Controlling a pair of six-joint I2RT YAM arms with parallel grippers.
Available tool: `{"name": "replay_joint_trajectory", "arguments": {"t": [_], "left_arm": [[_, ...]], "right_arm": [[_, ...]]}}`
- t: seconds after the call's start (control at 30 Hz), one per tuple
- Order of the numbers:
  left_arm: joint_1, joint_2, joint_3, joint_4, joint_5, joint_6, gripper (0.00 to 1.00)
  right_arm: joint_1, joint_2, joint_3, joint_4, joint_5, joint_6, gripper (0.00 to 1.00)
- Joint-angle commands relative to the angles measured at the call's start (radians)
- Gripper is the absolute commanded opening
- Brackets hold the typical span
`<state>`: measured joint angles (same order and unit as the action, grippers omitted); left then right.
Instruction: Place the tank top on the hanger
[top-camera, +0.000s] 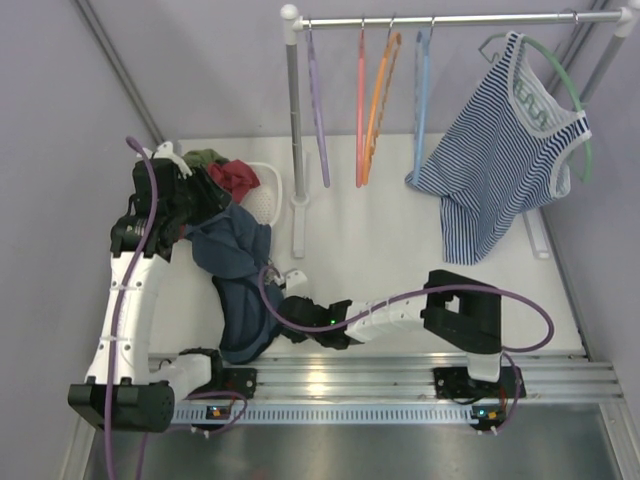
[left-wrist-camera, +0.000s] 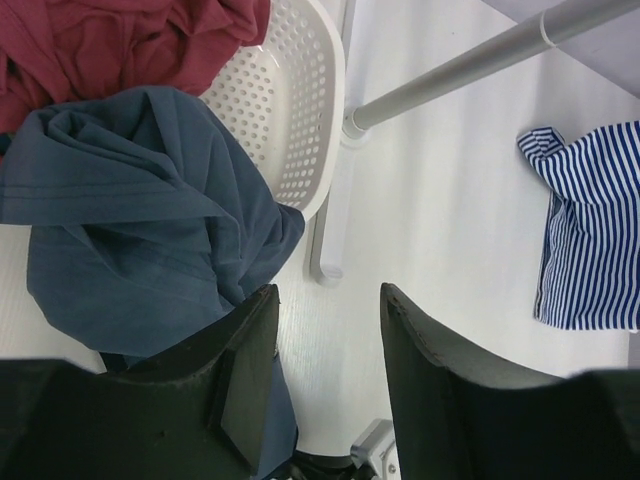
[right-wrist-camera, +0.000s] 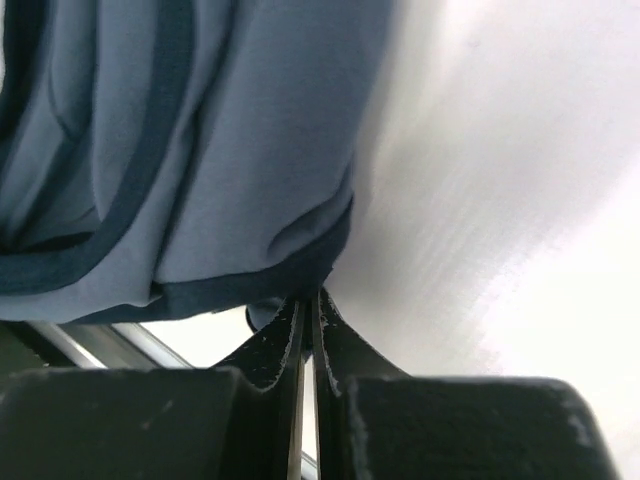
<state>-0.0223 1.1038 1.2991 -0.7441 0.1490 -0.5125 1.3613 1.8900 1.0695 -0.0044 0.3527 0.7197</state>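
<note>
The navy tank top (top-camera: 240, 270) trails from the white basket down across the table toward the near edge. In the left wrist view the tank top (left-wrist-camera: 140, 230) lies bunched against the basket. My left gripper (left-wrist-camera: 330, 295) is open just right of the cloth, with bare table between its fingers; from above it (top-camera: 210, 200) sits by the basket. My right gripper (right-wrist-camera: 310, 295) is shut, its tips pinching the dark hem of the tank top (right-wrist-camera: 200, 150) low over the table (top-camera: 275, 322). The light-blue hanger (top-camera: 421, 90) hangs on the rail at the back.
A white perforated basket (top-camera: 265, 190) holds a red garment (top-camera: 235, 178). The rack's pole (top-camera: 293, 130) stands beside it. On the rail hang purple (top-camera: 318, 110), coral (top-camera: 360, 110) and orange (top-camera: 378, 100) hangers, and a striped top (top-camera: 500, 170) on a green hanger.
</note>
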Motion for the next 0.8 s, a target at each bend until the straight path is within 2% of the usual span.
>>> {"name": "replay_joint_trajectory", "arguments": {"t": [0.0, 0.17, 0.27, 0.4, 0.47, 0.6, 0.77], "left_arm": [[0.001, -0.032, -0.006, -0.014, 0.075, 0.020, 0.50], [-0.039, -0.033, -0.014, -0.015, 0.133, 0.035, 0.50], [-0.134, -0.021, -0.012, -0.014, 0.115, 0.035, 0.50], [-0.371, -0.004, -0.017, -0.005, 0.032, 0.019, 0.50], [-0.457, -0.010, -0.049, 0.009, 0.008, 0.006, 0.50], [-0.528, -0.048, -0.159, 0.044, 0.001, -0.017, 0.49], [-0.634, -0.079, -0.297, 0.116, 0.044, -0.076, 0.50]], "right_arm": [[0.018, -0.063, -0.015, -0.112, 0.126, 0.026, 0.00], [-0.002, -0.245, -0.111, -0.251, 0.265, 0.060, 0.00], [-0.031, -0.370, -0.144, -0.348, 0.347, 0.072, 0.00], [-0.074, -0.506, -0.158, -0.457, 0.414, 0.078, 0.00], [-0.097, -0.577, -0.171, -0.506, 0.431, 0.075, 0.00], [-0.160, -0.695, -0.210, -0.551, 0.440, 0.060, 0.00], [-0.194, -0.762, -0.227, -0.582, 0.443, 0.030, 0.00]]}}
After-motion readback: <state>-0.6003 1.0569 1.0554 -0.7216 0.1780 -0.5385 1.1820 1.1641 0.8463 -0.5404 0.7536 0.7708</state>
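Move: At its closed fingertips the right hand already has the trimmed edge of the dark blue-grey tank top; the clear table it is taken to starts about 8 cm ahead and 22 cm to its right. The rack foot's near end is some 18 cm ahead and 4 cm right. From the left hand that trimmed edge lies about 19 cm back, 10 cm right and 28 cm down; the white basket is roughly 13 cm ahead, 4 cm left and 25 cm below. Dragging the pinched edge to the right by about 21 cm, the right hand soon climbs some 13 cm as well and works slightly forward, fingers shut, wrist turning clockwise. The left hand, holding nothing and staying half open, swings right over the tank top, then back and down towards the trimmed edge, turning some 30 degrees clockwise and tipping its fingers a little down. ##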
